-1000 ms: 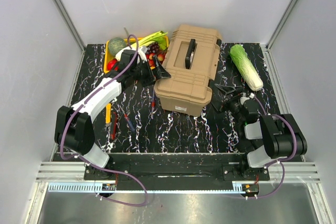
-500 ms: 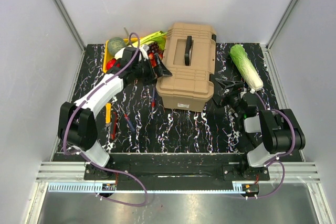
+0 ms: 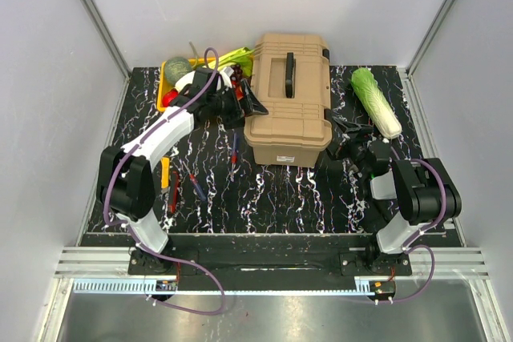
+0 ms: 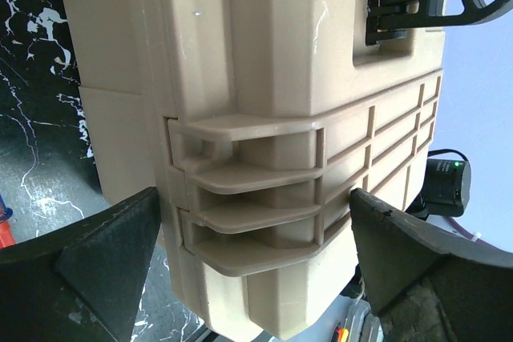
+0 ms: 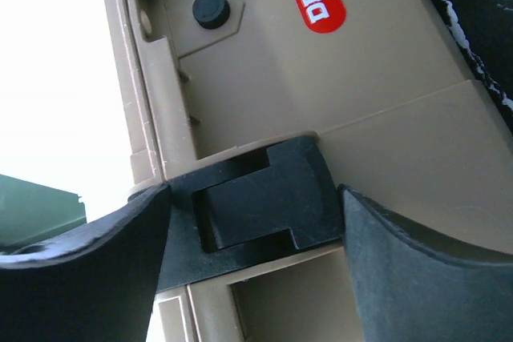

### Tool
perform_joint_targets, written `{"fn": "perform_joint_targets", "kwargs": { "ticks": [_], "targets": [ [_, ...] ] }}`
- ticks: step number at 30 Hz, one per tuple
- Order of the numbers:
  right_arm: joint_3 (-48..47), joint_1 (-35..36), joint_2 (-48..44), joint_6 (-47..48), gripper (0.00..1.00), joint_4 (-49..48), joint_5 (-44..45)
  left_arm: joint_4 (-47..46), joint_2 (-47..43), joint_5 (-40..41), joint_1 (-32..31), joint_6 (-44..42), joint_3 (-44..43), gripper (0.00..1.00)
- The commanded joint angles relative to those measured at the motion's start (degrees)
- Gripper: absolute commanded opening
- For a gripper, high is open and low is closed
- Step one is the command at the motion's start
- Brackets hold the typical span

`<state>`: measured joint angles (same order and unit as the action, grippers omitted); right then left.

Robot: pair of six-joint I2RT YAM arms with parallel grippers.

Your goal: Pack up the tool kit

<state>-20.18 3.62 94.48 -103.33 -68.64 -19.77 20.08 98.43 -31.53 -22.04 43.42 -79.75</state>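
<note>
The tan ribbed toolbox stands shut at the middle back of the table, its black handle on top. My left gripper is open at the box's left side. In the left wrist view a ribbed corner of the toolbox sits between the spread fingers of that gripper. My right gripper is at the box's front right. In the right wrist view its jaws stand wide on either side of the black latch. Small hand tools lie loose on the left.
A yellow crate of vegetables and fruit stands at the back left, right behind the left gripper. A green napa cabbage lies at the back right. A yellow-handled tool and a screwdriver lie to the left of the box.
The toolbox has turned from askew to square with the table. The left gripper followed its side to the right. The right gripper moved in onto the latch and its jaws narrowed slightly.
</note>
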Motion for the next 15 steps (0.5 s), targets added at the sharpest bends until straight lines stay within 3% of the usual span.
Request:
{"fn": "perform_joint_targets", "kwargs": {
  "ticks": [1,7,15],
  "targets": [
    [-4.16,3.68,-2.72,2.17,0.78,-21.01,-12.66,1.02,3.17,-5.47,-5.99,-1.85,-0.59,0.97],
    [-3.9,3.59,-1.84,2.78,0.51,-20.74,-12.84,2.33,3.35,-3.46,-5.99,-2.72,0.11,0.96],
    [-3.28,3.24,-3.24,5.32,0.36,-14.26,-13.45,5.59,2.03,2.17,-5.99,-4.92,2.13,0.96]
  ]
}}
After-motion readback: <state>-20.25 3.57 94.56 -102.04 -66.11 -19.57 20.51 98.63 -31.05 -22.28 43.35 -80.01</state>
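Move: The tool box's near right-hand black latch is already between the right hand's open fingers, about 2 cm ahead and 1 cm left. From that hand, the carrying handle is some 13 cm ahead, 11 cm left and a little higher; the cabbage lies about 8 cm ahead, 14 cm right and lower. From the left hand, the latch is roughly 19 cm right, 2 cm back and slightly lower. The right hand dips about 1 cm, then stays, its fingers closing partway to pinch the tool box's latch. ##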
